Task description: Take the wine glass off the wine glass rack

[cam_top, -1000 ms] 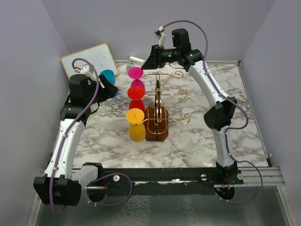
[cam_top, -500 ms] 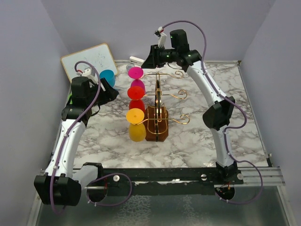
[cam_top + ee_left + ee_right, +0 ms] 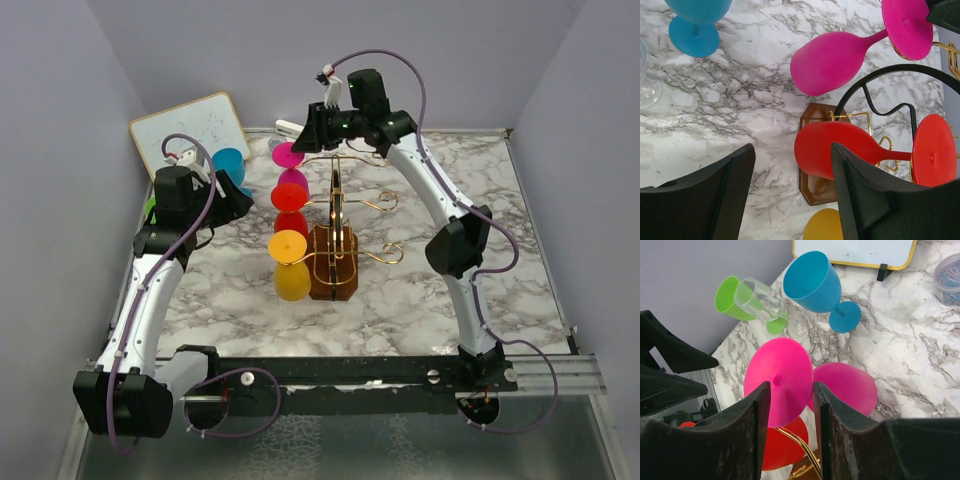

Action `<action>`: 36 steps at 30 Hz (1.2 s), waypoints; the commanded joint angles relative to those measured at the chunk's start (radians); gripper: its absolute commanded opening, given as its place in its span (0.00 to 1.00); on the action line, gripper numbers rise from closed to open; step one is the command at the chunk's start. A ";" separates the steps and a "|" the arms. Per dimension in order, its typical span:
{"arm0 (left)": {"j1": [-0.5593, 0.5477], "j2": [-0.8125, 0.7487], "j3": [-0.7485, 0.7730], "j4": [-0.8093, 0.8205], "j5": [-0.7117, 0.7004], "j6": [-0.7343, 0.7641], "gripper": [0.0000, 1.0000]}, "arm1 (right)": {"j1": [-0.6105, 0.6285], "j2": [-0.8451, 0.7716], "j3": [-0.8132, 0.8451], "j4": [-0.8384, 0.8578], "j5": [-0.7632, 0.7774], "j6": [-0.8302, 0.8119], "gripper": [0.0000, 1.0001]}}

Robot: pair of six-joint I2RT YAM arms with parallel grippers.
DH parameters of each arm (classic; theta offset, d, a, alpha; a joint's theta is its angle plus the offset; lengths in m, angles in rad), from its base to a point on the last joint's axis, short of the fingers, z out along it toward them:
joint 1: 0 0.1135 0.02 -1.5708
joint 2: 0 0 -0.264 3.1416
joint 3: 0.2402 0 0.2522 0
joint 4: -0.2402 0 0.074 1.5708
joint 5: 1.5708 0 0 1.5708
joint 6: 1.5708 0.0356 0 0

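The wine glass rack [image 3: 335, 205], gold wire on a brown base [image 3: 812, 192], stands mid-table. Three wine glasses hang on its left side: pink [image 3: 287, 155] at the back, red [image 3: 289, 196] in the middle, yellow [image 3: 287, 246] at the front. My right gripper [image 3: 302, 133] is at the pink glass's foot [image 3: 779, 380]. Its jaws are open, and in the right wrist view [image 3: 791, 386] the foot's disc shows between and behind the fingers. My left gripper [image 3: 791, 150] hangs open and empty left of the rack, level with the red glass [image 3: 825, 150].
A blue glass [image 3: 812, 282], a green glass [image 3: 729, 297] and a clear glass [image 3: 762, 300] stand at the back left. Behind them leans a small whiteboard [image 3: 190, 125]. A tub of paper clips [image 3: 947, 275] sits near the back wall.
My right arm has swung left, bringing its jaws over the pink glass's foot. The left arm has shifted slightly. Neither gripper's opening has changed.
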 commanded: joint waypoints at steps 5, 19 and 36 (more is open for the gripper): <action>-0.004 -0.029 -0.020 0.013 0.025 0.014 0.64 | 0.020 0.007 -0.015 0.029 0.028 -0.025 0.40; -0.005 -0.023 -0.042 0.022 0.025 0.006 0.64 | 0.024 -0.010 -0.059 0.071 0.007 -0.015 0.25; -0.005 -0.032 -0.025 0.011 0.023 0.002 0.64 | 0.024 -0.141 -0.198 0.294 -0.098 0.164 0.01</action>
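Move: The pink wine glass hangs upside down on the rack, with its foot about 3 cm to the right hand's left, 2 cm back and 2 cm below. The red glass's foot sits some 7 cm nearer the robot than the pink one, about 9 cm back from this hand, 2 cm left and 2 cm below. The blue glass stands on the table about 16 cm left, roughly level in reach and 19 cm lower. From the left hand the pink foot is about 10 cm ahead, 8 cm right and 1 cm above. With its fingers part open, the right hand first eases a little over 1 cm down and slightly left onto the foot of the pink wine glass, then shuts them to pinch the foot at its rim. Still closing, it lifts about 2 cm while drawing back and edging farther left, its fingertips tipping up some 5 degrees, as the empty left hand sinks about 1.5 cm. ##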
